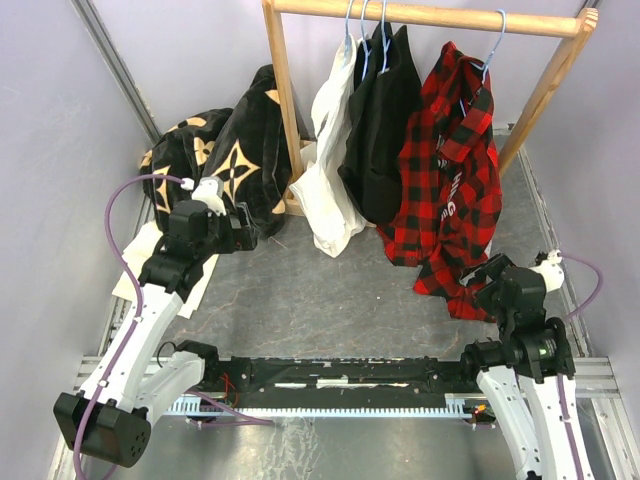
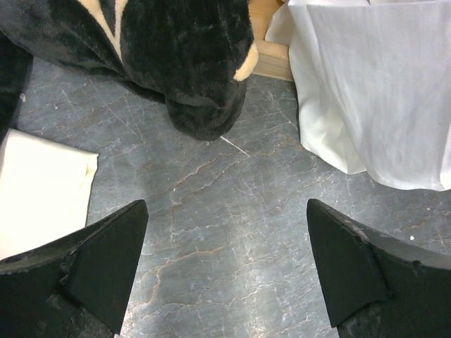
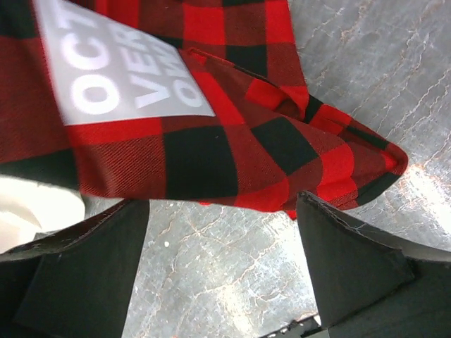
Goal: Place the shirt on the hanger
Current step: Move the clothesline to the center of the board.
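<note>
The red-and-black plaid shirt (image 1: 455, 190) hangs from a light-blue wire hanger (image 1: 493, 42) at the right end of the wooden rail, and its lower hem reaches down to the grey table. In the right wrist view the shirt (image 3: 211, 127) shows a white lettered panel, and its hem lies just beyond my fingertips. My right gripper (image 1: 485, 278) (image 3: 222, 205) is open at that hem, with only bare table between its fingers. My left gripper (image 1: 248, 236) (image 2: 225, 208) is open over bare table at the left, far from the shirt.
The wooden rail (image 1: 430, 15) also carries a white shirt (image 1: 335, 170) (image 2: 373, 84) and a black garment (image 1: 385, 120). Black fabric with tan motifs (image 1: 235, 150) (image 2: 155, 49) is heaped at the back left. A pale cloth (image 2: 35, 183) lies beside it.
</note>
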Available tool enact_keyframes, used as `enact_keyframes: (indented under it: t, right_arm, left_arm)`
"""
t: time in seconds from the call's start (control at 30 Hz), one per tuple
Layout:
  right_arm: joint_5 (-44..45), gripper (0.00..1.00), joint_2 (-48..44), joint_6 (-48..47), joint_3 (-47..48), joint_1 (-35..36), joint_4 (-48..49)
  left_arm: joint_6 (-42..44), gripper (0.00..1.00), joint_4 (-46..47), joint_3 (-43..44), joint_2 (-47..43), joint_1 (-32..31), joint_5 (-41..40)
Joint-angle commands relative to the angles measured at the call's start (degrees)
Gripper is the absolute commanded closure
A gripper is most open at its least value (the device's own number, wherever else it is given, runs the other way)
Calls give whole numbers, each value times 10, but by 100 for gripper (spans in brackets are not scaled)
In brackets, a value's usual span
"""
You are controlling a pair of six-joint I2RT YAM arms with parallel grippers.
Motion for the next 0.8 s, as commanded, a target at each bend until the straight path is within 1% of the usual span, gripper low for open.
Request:
enact_keyframes:
  t: [0.0, 0.13, 0.33, 0.43, 0.57, 0.67, 0.77]
  right_arm:
    - [44, 10, 6, 68, -34, -1, 53]
    - [47, 8, 34, 65, -84, -1, 85]
    - [-2, 5, 111, 54, -143, -1, 178]
    - [1, 4, 149, 42, -164, -1, 232]
    - [4, 4, 218, 4, -191, -1, 350]
    - [-38, 4, 306, -27, -196, -1, 439]
    - [-82, 4, 391, -36, -186, -2, 516]
  left_arm:
    - [-8, 0, 15, -1, -11, 0, -5]
    - [-12, 0, 15, -5, -15, 0, -4]
    - [-14, 0, 15, -5, -13, 0, 0]
    - [-16, 0, 14, -5, -13, 0, 3]
    - [-23, 0, 14, -8, -15, 0, 6]
    - [-26, 0, 15, -9, -17, 0, 10]
    - [-25, 0, 9, -6, -19, 0, 9]
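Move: The right hand hangs open beside the red plaid shirt's trailing end, which is about 3 cm to its left, level with it fore and aft and some 10 cm lower. The clothesline's right foot, hidden behind the shirt, is roughly 18 cm ahead, 0 cm to the side and 14 cm down; the black shirt hangs about 20 cm ahead, 19 cm left and 8 cm up. From the left hand that foot lies some 7 cm ahead, 47 cm right, 17 cm down. Down first, then low and forward: the right hand sinks about 14 cm beside the plaid shirt's trailing end, its fingers tipping some 15 degrees further downward, and late in the descent pushes about 6 cm ahead towards the clothesline's right foot, the fingers staying open. It goes in among the shirt's lower folds, cloth now draped across the gripper. ##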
